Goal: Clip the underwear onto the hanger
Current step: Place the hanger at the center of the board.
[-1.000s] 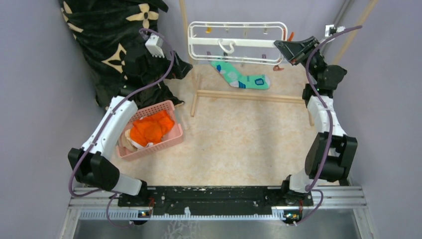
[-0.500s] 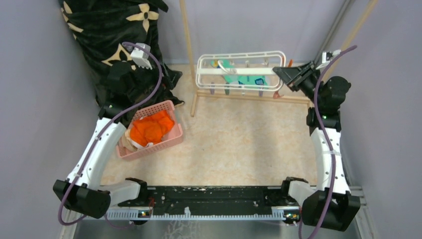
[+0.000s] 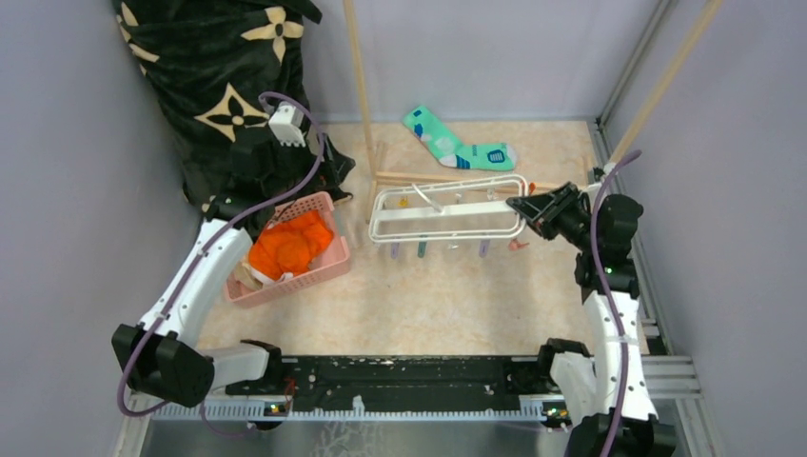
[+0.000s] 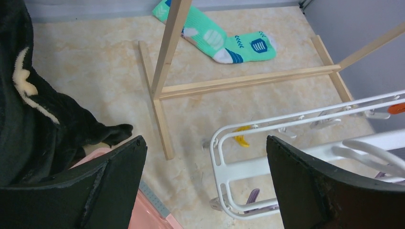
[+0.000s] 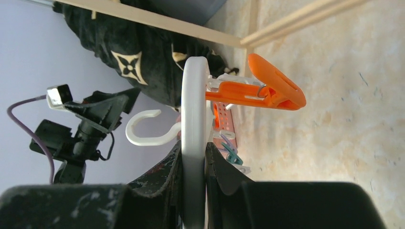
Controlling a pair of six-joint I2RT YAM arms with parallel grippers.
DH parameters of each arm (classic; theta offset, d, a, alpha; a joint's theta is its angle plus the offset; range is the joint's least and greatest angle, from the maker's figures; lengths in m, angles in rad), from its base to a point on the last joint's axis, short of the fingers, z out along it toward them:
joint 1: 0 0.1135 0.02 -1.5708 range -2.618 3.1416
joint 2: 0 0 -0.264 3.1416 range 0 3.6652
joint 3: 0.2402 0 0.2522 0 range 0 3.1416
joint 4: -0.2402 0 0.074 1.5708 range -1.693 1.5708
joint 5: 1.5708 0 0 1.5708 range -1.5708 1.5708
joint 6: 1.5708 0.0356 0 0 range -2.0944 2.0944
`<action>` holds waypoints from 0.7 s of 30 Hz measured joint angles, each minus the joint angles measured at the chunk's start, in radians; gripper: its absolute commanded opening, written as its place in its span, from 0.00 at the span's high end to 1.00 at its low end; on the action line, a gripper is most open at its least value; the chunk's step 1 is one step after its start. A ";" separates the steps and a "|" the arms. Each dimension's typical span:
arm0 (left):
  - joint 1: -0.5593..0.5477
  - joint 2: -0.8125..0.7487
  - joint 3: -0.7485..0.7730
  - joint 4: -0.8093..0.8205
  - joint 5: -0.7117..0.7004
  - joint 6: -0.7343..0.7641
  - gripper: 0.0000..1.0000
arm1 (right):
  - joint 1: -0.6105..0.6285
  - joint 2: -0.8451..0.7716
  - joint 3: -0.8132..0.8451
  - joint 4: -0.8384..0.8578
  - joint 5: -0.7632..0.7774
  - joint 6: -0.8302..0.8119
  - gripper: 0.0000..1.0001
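The orange underwear [image 3: 288, 246] lies bunched in the pink basket [image 3: 328, 268] at the left. The white hanger [image 3: 447, 214] is held level above the table's middle, with pastel clothespins dangling under it. My right gripper [image 3: 522, 205] is shut on the hanger's right end. The right wrist view shows the white bar [image 5: 195, 119] pinched between the fingers [image 5: 193, 157], an orange clothespin [image 5: 258, 90] beside it. My left gripper [image 3: 309, 167] hovers open over the basket's far corner. Its wrist view shows open jaws [image 4: 205, 143], with the hanger's left end [image 4: 248, 167] lower down beyond them. The underwear is out of that view.
A teal sock [image 3: 457, 145] lies on the table at the back behind the wooden rack's base bar [image 3: 438, 178], whose poles [image 3: 360, 86] rise at the back. A black patterned cloth [image 3: 219, 86] fills the back left. Cream cloth [image 3: 243, 276] sits in the basket.
My right gripper has carried the hanger off the rack, down and nearer to the table's middle. The left arm has shifted only slightly and stays open.
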 measured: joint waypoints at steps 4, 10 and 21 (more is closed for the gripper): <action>0.000 0.003 -0.013 -0.005 -0.002 0.000 0.00 | 0.000 -0.059 -0.109 -0.016 0.001 0.015 1.00; 0.000 0.011 -0.039 -0.006 -0.002 0.000 0.00 | 0.000 -0.100 -0.259 -0.004 0.006 0.028 1.00; 0.000 0.016 -0.048 -0.006 0.000 0.000 0.00 | 0.000 -0.093 -0.400 0.134 0.013 0.012 0.75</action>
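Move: The right hand grips the hanger by its right end, the hanger's middle lying some 14 cm to its left, level in depth and height. The centre of the board is about 18 cm left, 4 cm ahead and 27 cm below; the rack's crossbar lies roughly 20 cm ahead, in line sideways, and the sock some 31 cm ahead and 7 cm left, both on the board. From the left hand, the board's centre is about 12 cm right, 6 cm back and 29 cm down. The right hand lowers the hanger about 12 cm towards the board, drawing back some 2.5 cm in the first half and then going almost straight down, slower, while the wrist tips down about 10 degrees and the fingers keep their pinch on the end of the frame. The empty left hand, wide open near the left upright of the rack, sinks about 3 cm and tips slightly down, then stays there. ##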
